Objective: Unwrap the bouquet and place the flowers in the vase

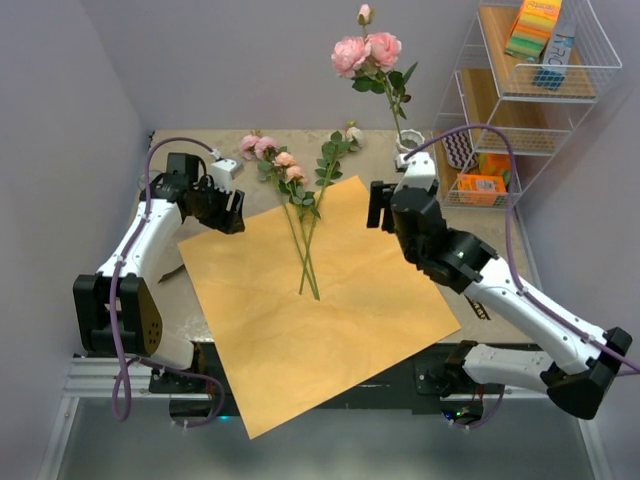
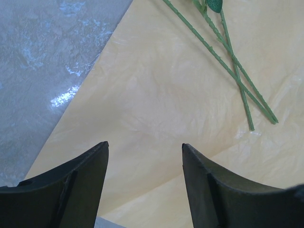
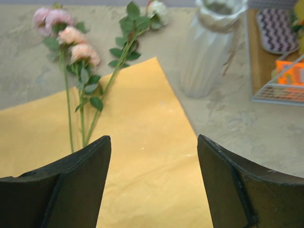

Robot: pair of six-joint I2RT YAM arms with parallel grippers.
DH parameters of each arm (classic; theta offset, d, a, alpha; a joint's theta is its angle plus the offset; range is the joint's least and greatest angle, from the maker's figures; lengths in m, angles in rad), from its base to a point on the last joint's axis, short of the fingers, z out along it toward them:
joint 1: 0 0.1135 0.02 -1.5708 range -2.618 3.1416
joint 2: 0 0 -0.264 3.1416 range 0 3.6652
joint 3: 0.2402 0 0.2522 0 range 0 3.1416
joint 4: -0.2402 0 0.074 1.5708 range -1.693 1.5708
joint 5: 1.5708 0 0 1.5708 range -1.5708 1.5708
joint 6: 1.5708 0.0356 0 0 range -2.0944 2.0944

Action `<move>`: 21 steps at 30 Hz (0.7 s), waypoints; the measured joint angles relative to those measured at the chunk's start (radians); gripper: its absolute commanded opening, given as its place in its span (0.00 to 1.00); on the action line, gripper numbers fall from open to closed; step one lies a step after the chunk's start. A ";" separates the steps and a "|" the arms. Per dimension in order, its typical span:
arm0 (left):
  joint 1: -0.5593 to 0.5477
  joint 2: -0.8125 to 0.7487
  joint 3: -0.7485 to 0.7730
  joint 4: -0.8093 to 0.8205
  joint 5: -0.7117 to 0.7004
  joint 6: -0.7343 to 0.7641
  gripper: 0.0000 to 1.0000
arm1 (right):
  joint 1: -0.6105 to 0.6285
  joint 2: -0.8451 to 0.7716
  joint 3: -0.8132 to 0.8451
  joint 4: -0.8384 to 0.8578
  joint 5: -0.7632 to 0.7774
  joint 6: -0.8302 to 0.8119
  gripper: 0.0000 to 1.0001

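The orange paper (image 1: 310, 300) lies spread flat on the table, its near corner hanging over the front edge. Several loose flowers (image 1: 300, 200) lie across its far part, pink heads on the table beyond the paper and green stems (image 2: 228, 66) on it. The white ribbed vase (image 1: 408, 142) stands at the back right with pink roses (image 1: 365, 50) upright in it. My left gripper (image 1: 232, 212) hovers open over the paper's left corner (image 2: 145, 144), empty. Also open and empty, my right gripper (image 1: 378, 205) hangs over the paper's far corner, with the vase (image 3: 209, 47) ahead and the flowers (image 3: 78, 52) to its left.
A white wire shelf rack (image 1: 530, 100) with boxes and small packages stands at the right, close beside the vase. Grey walls close in the table at the left and back.
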 measured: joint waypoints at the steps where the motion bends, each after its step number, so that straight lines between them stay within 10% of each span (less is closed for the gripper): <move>1: 0.000 0.000 0.000 0.000 0.000 0.000 0.68 | 0.025 0.006 -0.020 0.002 -0.013 0.013 0.71; 10: 0.000 0.000 0.000 0.000 0.000 -0.009 0.68 | 0.119 0.338 -0.076 0.121 -0.168 0.065 0.57; 21: 0.003 0.000 0.000 0.000 0.003 -0.016 0.68 | 0.111 0.964 0.431 0.172 -0.354 -0.055 0.50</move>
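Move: The right hand, open and empty, hangs high over the paper in front of the vase. The flower stems still lying on the paper are about 21 cm to its left, 9 cm ahead and some 28 cm below. Their pink and peach blooms lie about 18 cm farther out than that spot and 4 cm more to the left; the vase stands 18 cm ahead of the hand and 3 cm to its right, its middle 17 cm lower. From the left hand the stems lie roughly 5 cm ahead, 14 cm to the right and 12 cm below. The right hand swoops left and down, away from the vase and towards the stems lying on the paper, travelling about 24 cm left and 21 cm down, with the descent easing off late while it also reaches some 7 cm forward. On the way the wrist tips the fingers about 20 degrees further down and swings them some 25 degrees counter-clockwise, and the gap narrows from about three quarters to half open, ending close above the stems with no touch to be seen. ##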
